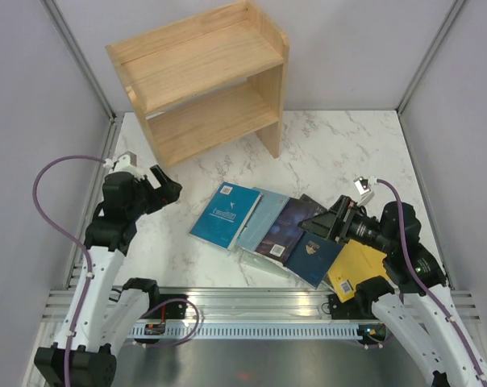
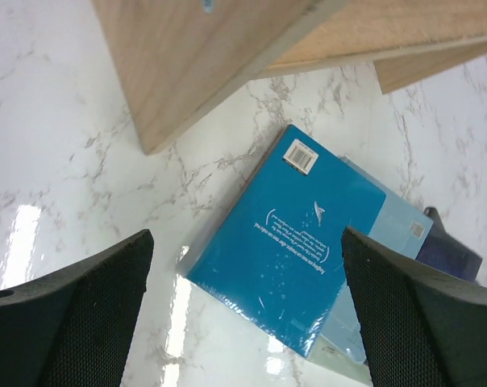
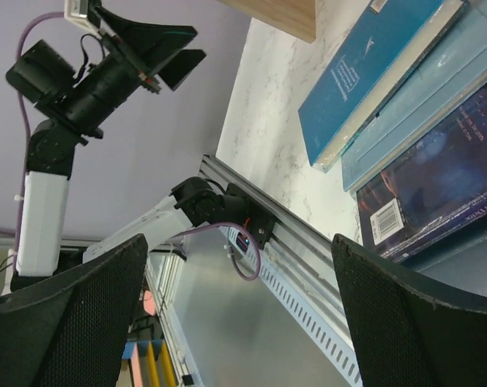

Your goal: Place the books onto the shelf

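Observation:
Several thin books lie fanned out on the marble table in front of the arms: a teal one [image 1: 226, 214] leftmost, then pale blue [image 1: 264, 219], dark purple [image 1: 289, 228], navy [image 1: 318, 251] and yellow [image 1: 358, 266]. The light wooden shelf [image 1: 203, 76] stands at the back left, both tiers bare. My left gripper [image 1: 164, 187] hangs open above the table, left of the teal book [image 2: 300, 266], nothing between its fingers. My right gripper [image 1: 320, 222] is open too, hovering over the purple and navy books and pointing left. The right wrist view shows the teal [image 3: 364, 72], pale blue [image 3: 437, 105] and purple [image 3: 445, 185] books.
The shelf's lower corner [image 2: 195, 56] stands just beyond the teal book in the left wrist view. Grey walls close in the table on three sides. A metal rail [image 1: 251, 310] with cabling runs along the near edge, between the arm bases.

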Controlling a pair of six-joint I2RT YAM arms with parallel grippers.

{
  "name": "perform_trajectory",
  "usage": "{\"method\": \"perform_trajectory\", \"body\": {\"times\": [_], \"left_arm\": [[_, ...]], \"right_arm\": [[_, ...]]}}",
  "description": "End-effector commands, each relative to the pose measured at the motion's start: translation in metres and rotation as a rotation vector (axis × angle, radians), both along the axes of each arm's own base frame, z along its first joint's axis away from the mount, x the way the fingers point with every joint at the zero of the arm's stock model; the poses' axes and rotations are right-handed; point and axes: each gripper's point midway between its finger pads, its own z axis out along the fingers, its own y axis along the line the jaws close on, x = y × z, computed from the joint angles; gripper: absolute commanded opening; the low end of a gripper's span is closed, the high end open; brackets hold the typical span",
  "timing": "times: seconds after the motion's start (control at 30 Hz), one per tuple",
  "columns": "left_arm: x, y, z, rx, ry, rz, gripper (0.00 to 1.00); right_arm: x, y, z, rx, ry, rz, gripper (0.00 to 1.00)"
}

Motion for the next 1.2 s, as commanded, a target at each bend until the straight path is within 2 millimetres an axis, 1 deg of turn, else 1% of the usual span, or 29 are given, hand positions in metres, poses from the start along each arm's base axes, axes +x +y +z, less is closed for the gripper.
{"method": "perform_trajectory", "body": {"times": [0.0, 0.03, 0.07, 0.1, 0.13, 0.17, 0.23, 0.27, 0.3, 0.33, 0.37, 0.4, 0.43, 0.5, 0.53, 0.6, 0.63, 0.7, 0.8, 0.83, 0.87, 0.9, 0.93, 0.97, 1.0, 1.03, 1.1, 1.13, 1.17], "left_arm": [[-0.026, 0.024, 0.012, -0.090, 0.112, 0.261, 1.00], [-0.031, 0.025, 0.009, -0.111, 0.134, 0.282, 1.00], [-0.041, 0.021, -0.003, -0.113, 0.164, 0.255, 1.00], [-0.044, 0.019, -0.009, -0.119, 0.177, 0.246, 1.00], [-0.047, 0.016, -0.014, -0.128, 0.184, 0.229, 1.00], [-0.049, 0.002, -0.016, -0.166, 0.174, 0.154, 1.00], [-0.049, -0.016, -0.006, -0.182, 0.110, 0.015, 1.00], [-0.048, -0.017, 0.002, -0.188, 0.084, 0.008, 1.00], [-0.051, -0.019, 0.008, -0.197, 0.064, 0.000, 1.00], [-0.054, -0.025, 0.013, -0.220, 0.058, -0.038, 1.00], [-0.056, -0.029, 0.010, -0.235, 0.062, -0.057, 1.00], [-0.057, -0.033, 0.009, -0.245, 0.062, -0.077, 1.00], [-0.060, -0.043, 0.009, -0.271, 0.080, -0.133, 1.00], [-0.060, -0.054, -0.014, -0.305, 0.192, -0.183, 1.00], [-0.063, -0.061, -0.020, -0.325, 0.234, -0.224, 1.00], [-0.065, -0.066, -0.032, -0.342, 0.294, -0.227, 1.00], [-0.067, -0.068, -0.037, -0.351, 0.314, -0.223, 1.00], [-0.071, -0.072, -0.043, -0.365, 0.343, -0.213, 1.00], [-0.081, -0.082, -0.064, -0.424, 0.442, -0.163, 0.99], [-0.087, -0.086, -0.077, -0.439, 0.477, -0.159, 0.99], [-0.088, -0.096, -0.077, -0.452, 0.464, -0.191, 1.00], [-0.090, -0.101, -0.079, -0.488, 0.490, -0.171, 1.00], [-0.094, -0.103, -0.090, -0.496, 0.513, -0.157, 1.00], [-0.097, -0.109, -0.093, -0.502, 0.525, -0.166, 1.00], [-0.099, -0.110, -0.097, -0.508, 0.538, -0.151, 1.00], [-0.101, -0.109, -0.108, -0.520, 0.569, -0.108, 1.00], [-0.100, -0.114, -0.111, -0.542, 0.551, -0.102, 1.00], [-0.101, -0.113, -0.123, -0.562, 0.569, -0.059, 1.00], [-0.101, -0.115, -0.126, -0.579, 0.567, -0.052, 1.00]], "right_arm": [[-0.001, -0.004, 0.013, 0.037, -0.034, -0.038, 0.98], [0.000, -0.003, 0.018, 0.033, -0.058, -0.026, 0.98], [0.000, -0.002, 0.025, 0.036, -0.078, -0.017, 0.98], [0.001, -0.002, 0.026, 0.033, -0.079, -0.020, 0.98], [0.003, -0.001, 0.024, 0.037, -0.059, -0.028, 0.98], [0.007, -0.002, 0.017, 0.033, -0.033, -0.045, 0.98], [0.014, 0.003, 0.006, 0.019, 0.019, -0.026, 0.98], [0.009, 0.011, 0.001, 0.032, 0.049, 0.037, 0.98], [0.012, 0.016, 0.002, 0.051, 0.048, 0.073, 0.98], [0.018, 0.022, -0.006, 0.066, 0.120, 0.088, 0.98], [0.018, 0.025, -0.020, 0.072, 0.166, 0.103, 0.98], [0.022, 0.028, -0.023, 0.086, 0.173, 0.108, 0.98], [0.026, 0.029, -0.039, 0.075, 0.243, 0.102, 0.98], [0.027, 0.032, -0.055, 0.053, 0.302, 0.120, 0.98], [0.030, 0.033, -0.050, 0.049, 0.282, 0.120, 0.98], [0.039, 0.031, -0.051, 0.012, 0.252, 0.095, 0.98], [0.044, 0.030, -0.046, 0.004, 0.235, 0.080, 0.98], [0.048, 0.029, -0.050, -0.019, 0.235, 0.061, 0.98], [0.055, 0.029, -0.059, -0.039, 0.256, 0.047, 0.98], [0.056, 0.029, -0.060, -0.042, 0.258, 0.046, 0.98], [0.056, 0.029, -0.059, -0.043, 0.256, 0.047, 0.98], [0.057, 0.029, -0.060, -0.045, 0.263, 0.048, 0.98], [0.056, 0.030, -0.061, -0.047, 0.264, 0.050, 0.98], [0.056, 0.030, -0.060, -0.046, 0.264, 0.055, 0.98], [0.055, 0.030, -0.061, -0.048, 0.273, 0.056, 0.98], [0.054, 0.030, -0.060, -0.051, 0.268, 0.061, 0.98], [0.050, 0.029, -0.062, -0.059, 0.277, 0.068, 0.98], [0.049, 0.028, -0.063, -0.062, 0.277, 0.067, 0.98], [0.047, 0.028, -0.062, -0.066, 0.272, 0.074, 0.98]]}}
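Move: The teal book lies to the left hand's right by about 13 cm, some 3 cm farther out and 19 cm below; the shelf's near-left foot is about 8 cm straight ahead of that hand and 20 cm below. From the right hand the teal book is roughly 19 cm ahead, 22 cm left and 26 cm lower. The purple book is 15 cm ahead of the right hand and 5 cm left, the light blue one 18 ahead and 12 left. The teal book's near end is what the open left hand comes round to: it first draws back about 5 cm from the shelf foot, then sinks while going right and farther back, tipping down some 35 degrees and rolling its left side lower. The right hand, also open, drops about 8 cm over the books with a smaller reach forward and left, tipping down, then nearly stops. ##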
